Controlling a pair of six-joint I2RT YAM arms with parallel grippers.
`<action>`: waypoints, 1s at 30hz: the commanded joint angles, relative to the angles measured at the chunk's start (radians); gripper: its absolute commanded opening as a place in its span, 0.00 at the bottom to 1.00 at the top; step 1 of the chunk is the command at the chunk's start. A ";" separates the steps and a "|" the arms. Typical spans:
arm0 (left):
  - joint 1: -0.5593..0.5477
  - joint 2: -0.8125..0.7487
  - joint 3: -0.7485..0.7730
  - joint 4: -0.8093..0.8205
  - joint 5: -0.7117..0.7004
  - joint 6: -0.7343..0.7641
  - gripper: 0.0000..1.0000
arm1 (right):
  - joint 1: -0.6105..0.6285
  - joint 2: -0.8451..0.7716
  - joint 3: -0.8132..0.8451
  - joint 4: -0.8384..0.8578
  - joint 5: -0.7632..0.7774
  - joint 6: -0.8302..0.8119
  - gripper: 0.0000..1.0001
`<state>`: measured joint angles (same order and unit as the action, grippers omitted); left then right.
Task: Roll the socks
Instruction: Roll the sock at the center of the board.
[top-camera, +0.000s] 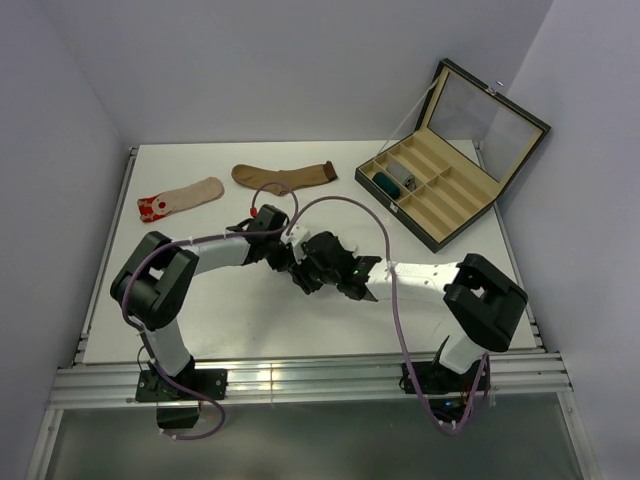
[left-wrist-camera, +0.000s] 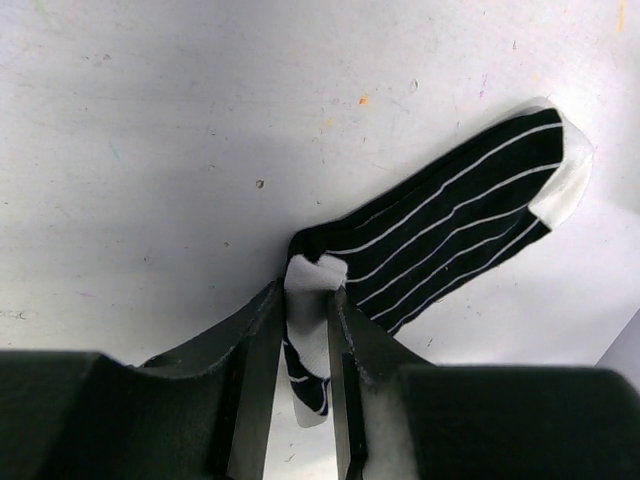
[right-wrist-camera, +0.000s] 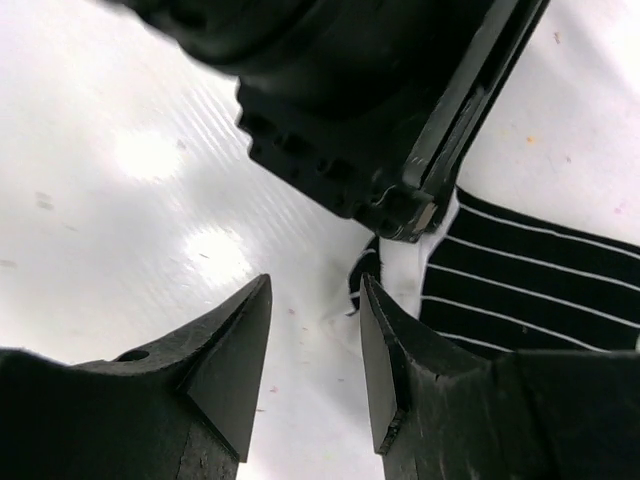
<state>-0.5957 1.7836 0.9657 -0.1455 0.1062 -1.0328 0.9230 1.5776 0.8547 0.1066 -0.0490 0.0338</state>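
In the left wrist view a black sock with thin white stripes (left-wrist-camera: 450, 220) lies flat on the white table. My left gripper (left-wrist-camera: 305, 285) is shut on its folded white-tipped end. The same sock (right-wrist-camera: 540, 280) shows in the right wrist view, mostly right of my right gripper (right-wrist-camera: 315, 285). That gripper stands open, with the sock's pale end showing between its fingers. The left gripper's body (right-wrist-camera: 380, 100) hangs just ahead of it. From the top camera both grippers (top-camera: 310, 265) meet at mid-table and hide this sock. A brown sock (top-camera: 285, 176) and a beige red-toed sock (top-camera: 180, 197) lie at the back left.
An open black case (top-camera: 440, 190) with beige compartments stands at the back right. A dark teal roll (top-camera: 385, 183) and a grey roll (top-camera: 403, 175) sit in its near-left compartments. The lid leans up behind it. White walls close in the table.
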 joint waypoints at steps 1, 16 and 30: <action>-0.012 0.062 -0.021 -0.135 -0.060 0.053 0.32 | 0.040 0.027 -0.011 0.061 0.144 -0.107 0.48; -0.010 0.069 0.004 -0.151 -0.062 0.074 0.32 | 0.123 0.186 0.010 0.094 0.397 -0.189 0.48; -0.012 0.042 0.030 -0.172 -0.080 0.080 0.34 | 0.093 0.249 0.021 -0.008 0.295 -0.126 0.00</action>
<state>-0.5972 1.7981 1.0058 -0.1947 0.1055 -1.0012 1.0386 1.7905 0.8661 0.1776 0.3428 -0.1314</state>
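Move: The loose striped end of the folded sock, which the open right fingers go for, lies about 6 cm below the right hand, 2 cm ahead and 2 cm to its right. The left fingertips, shut on the white part of the fold, are some 5 cm ahead, 2 cm right and 6 cm lower; the flat striped body centres roughly 8 cm ahead and 10 cm right. From the left hand the loose end is about 3 cm back, level sideways. Down some 6 cm goes the right hand, easing about 2 cm forward and slightly right towards the sock's loose end close under the left gripper. Its wrist tilts roughly 25 degrees, bringing the fingers to point more forward and less left, then the fingers close and pinch that end. The left hand stays put, still gripping the fold. ##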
